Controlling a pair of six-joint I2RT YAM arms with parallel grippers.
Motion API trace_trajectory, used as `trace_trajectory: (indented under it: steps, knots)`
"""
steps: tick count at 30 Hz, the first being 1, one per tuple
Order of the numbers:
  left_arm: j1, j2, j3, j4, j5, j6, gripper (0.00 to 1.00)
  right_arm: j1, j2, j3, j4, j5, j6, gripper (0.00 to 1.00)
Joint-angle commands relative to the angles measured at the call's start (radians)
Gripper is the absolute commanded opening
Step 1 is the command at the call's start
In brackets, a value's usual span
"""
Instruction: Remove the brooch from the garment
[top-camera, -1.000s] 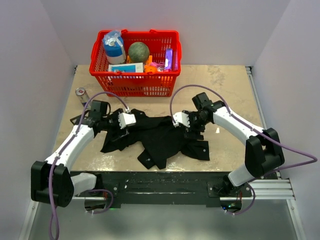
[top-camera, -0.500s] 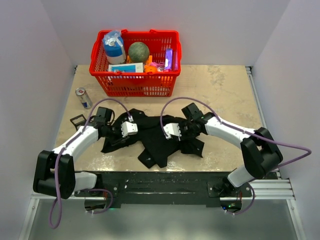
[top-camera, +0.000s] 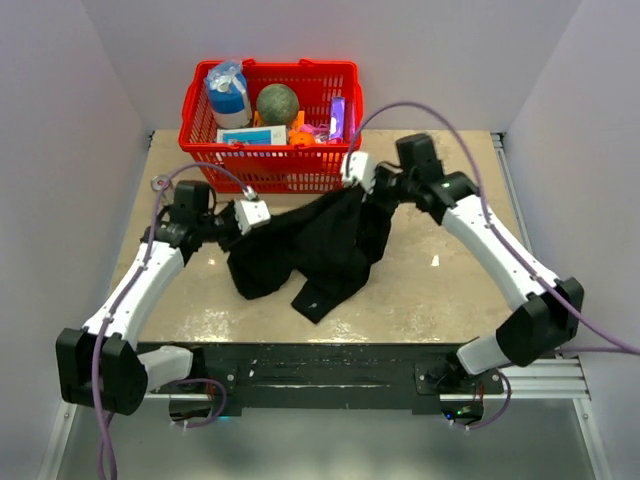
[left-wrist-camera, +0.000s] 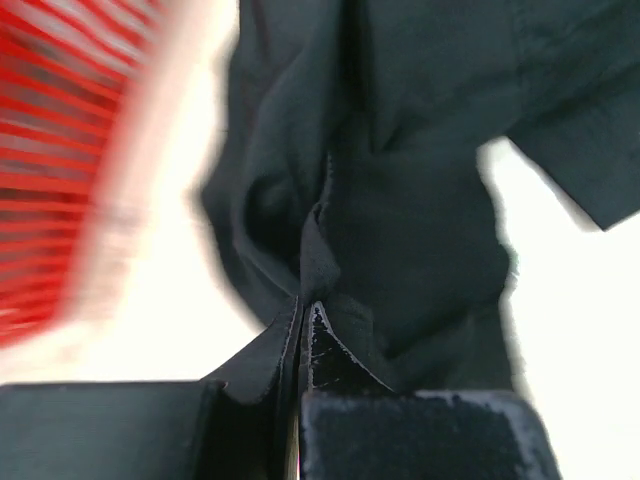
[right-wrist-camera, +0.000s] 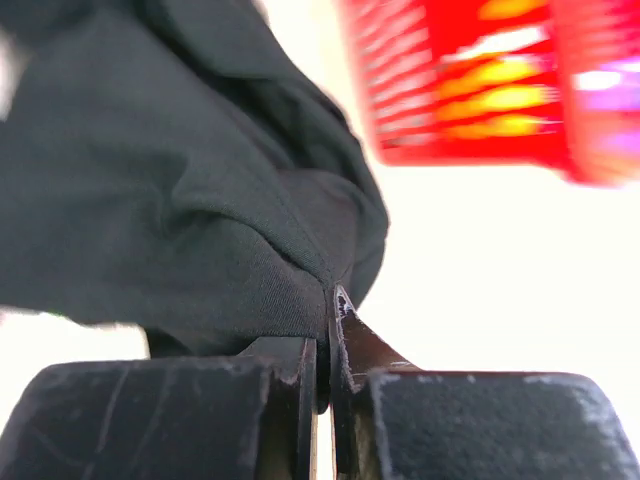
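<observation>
The garment (top-camera: 310, 250), a black shirt, hangs stretched between both grippers above the table, its lower folds drooping toward the near edge. My left gripper (top-camera: 270, 216) is shut on the garment's left end. In the left wrist view the jaws (left-wrist-camera: 303, 312) pinch a fold of the black cloth (left-wrist-camera: 420, 200). My right gripper (top-camera: 352, 190) is shut on the garment's right end, just in front of the basket. The right wrist view shows the closed jaws (right-wrist-camera: 333, 300) gripping a bunched corner of cloth (right-wrist-camera: 180, 200). The brooch is likely the small pale spot on the garment's lower corner.
A red basket (top-camera: 270, 160) full of groceries stands at the back of the table, showing as a red blur in both wrist views (left-wrist-camera: 60, 150) (right-wrist-camera: 470, 90). A can (top-camera: 160, 183) stands behind the left arm. A small white scrap (top-camera: 435, 261) lies at the right.
Both grippers closed on the shirt, then rose and moved back toward the basket. The shirt went from lying crumpled on the table to hanging spread between them.
</observation>
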Motion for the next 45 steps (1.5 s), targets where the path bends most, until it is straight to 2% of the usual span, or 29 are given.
trace_trajectory:
  steps: [1, 6, 11, 14, 16, 18, 20, 22, 27, 31, 34, 35, 36, 37, 38, 39, 41, 42, 45]
  knots:
    - [0.014, -0.061, 0.235, 0.092, 0.070, -0.155, 0.00, -0.124, -0.082, 0.144, -0.089, -0.110, 0.227, 0.00]
    - [0.014, 0.005, 0.517, 0.051, 0.132, -0.284, 0.00, -0.351, -0.052, 0.228, -0.107, -0.237, 0.400, 0.00]
    - [0.014, 0.017, 0.631, 0.056, 0.163, -0.319, 0.00, -0.520, 0.019, 0.239, -0.074, -0.288, 0.503, 0.00]
    - [0.011, 0.036, 0.665, 0.017, 0.192, -0.313, 0.00, -0.555, 0.072, 0.258, -0.060, -0.286, 0.538, 0.00]
    - [0.006, 0.036, 0.639, -0.003, 0.199, -0.313, 0.00, -0.559, 0.097, 0.265, -0.052, -0.277, 0.548, 0.01]
    - [0.003, 0.019, 0.585, -0.004, 0.198, -0.313, 0.00, -0.560, 0.121, 0.273, -0.049, -0.267, 0.554, 0.11]
    - [0.003, -0.001, 0.539, 0.000, 0.187, -0.313, 0.00, -0.560, 0.122, 0.267, -0.045, -0.227, 0.554, 0.35]
    - [0.003, -0.027, 0.490, -0.007, 0.170, -0.307, 0.00, -0.560, 0.102, 0.250, -0.034, -0.202, 0.548, 0.47]
    - [0.003, -0.084, 0.349, -0.105, 0.051, -0.184, 0.00, -0.560, 0.057, 0.149, -0.052, -0.176, 0.497, 0.57]
    - [0.006, -0.153, 0.199, -0.177, -0.113, -0.054, 0.00, -0.560, 0.074, 0.097, -0.109, -0.210, 0.488, 0.58]
    - [0.006, -0.176, 0.098, -0.202, -0.153, -0.021, 0.00, -0.560, 0.111, 0.054, -0.097, -0.275, 0.535, 0.60]
    - [0.006, -0.176, 0.081, -0.198, -0.159, -0.034, 0.03, -0.560, 0.123, 0.034, -0.086, -0.283, 0.552, 0.63]
    - [0.002, -0.164, 0.065, -0.178, -0.167, -0.050, 0.11, -0.559, 0.134, 0.029, -0.075, -0.299, 0.552, 0.67]
    - [-0.002, -0.158, 0.068, -0.165, -0.173, -0.073, 0.21, -0.560, 0.144, 0.031, -0.072, -0.308, 0.551, 0.68]
    - [-0.002, -0.151, 0.077, -0.153, -0.170, -0.124, 0.37, -0.560, 0.172, 0.047, -0.075, -0.306, 0.534, 0.68]
    - [-0.011, -0.148, 0.103, -0.121, -0.167, -0.148, 0.44, -0.560, 0.186, 0.063, -0.104, -0.308, 0.510, 0.69]
    - [-0.023, -0.157, 0.123, -0.083, -0.141, -0.205, 0.57, -0.559, 0.213, 0.116, -0.187, -0.340, 0.362, 0.69]
    - [-0.043, -0.180, 0.119, -0.045, -0.130, -0.213, 0.59, -0.559, 0.229, 0.121, -0.230, -0.345, 0.326, 0.69]
    - [-0.095, -0.231, 0.033, 0.000, -0.060, -0.174, 0.63, -0.553, 0.241, 0.078, -0.220, -0.310, 0.231, 0.69]
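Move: Both hands already pinch the black garment and hold it partly off the table; its middle lies about 15 cm to the left hand's right, almost level fore and aft, some 7 cm lower. From the right hand the garment's middle is about 13 cm left, 9 cm back and 14 cm down, and the red basket's middle is roughly 22 cm ahead, 22 cm left and 8 cm lower. The right hand, keeping its pinch, swings up and some 17 cm right with a little forward reach, pulling its end of the garment away from the left hand; it turns about 40 degrees clockwise, dips and opens, then sinks clear of the cloth. The left hand whips its end up some 27 cm, brings it back down and then opens too, releasing the cloth. ##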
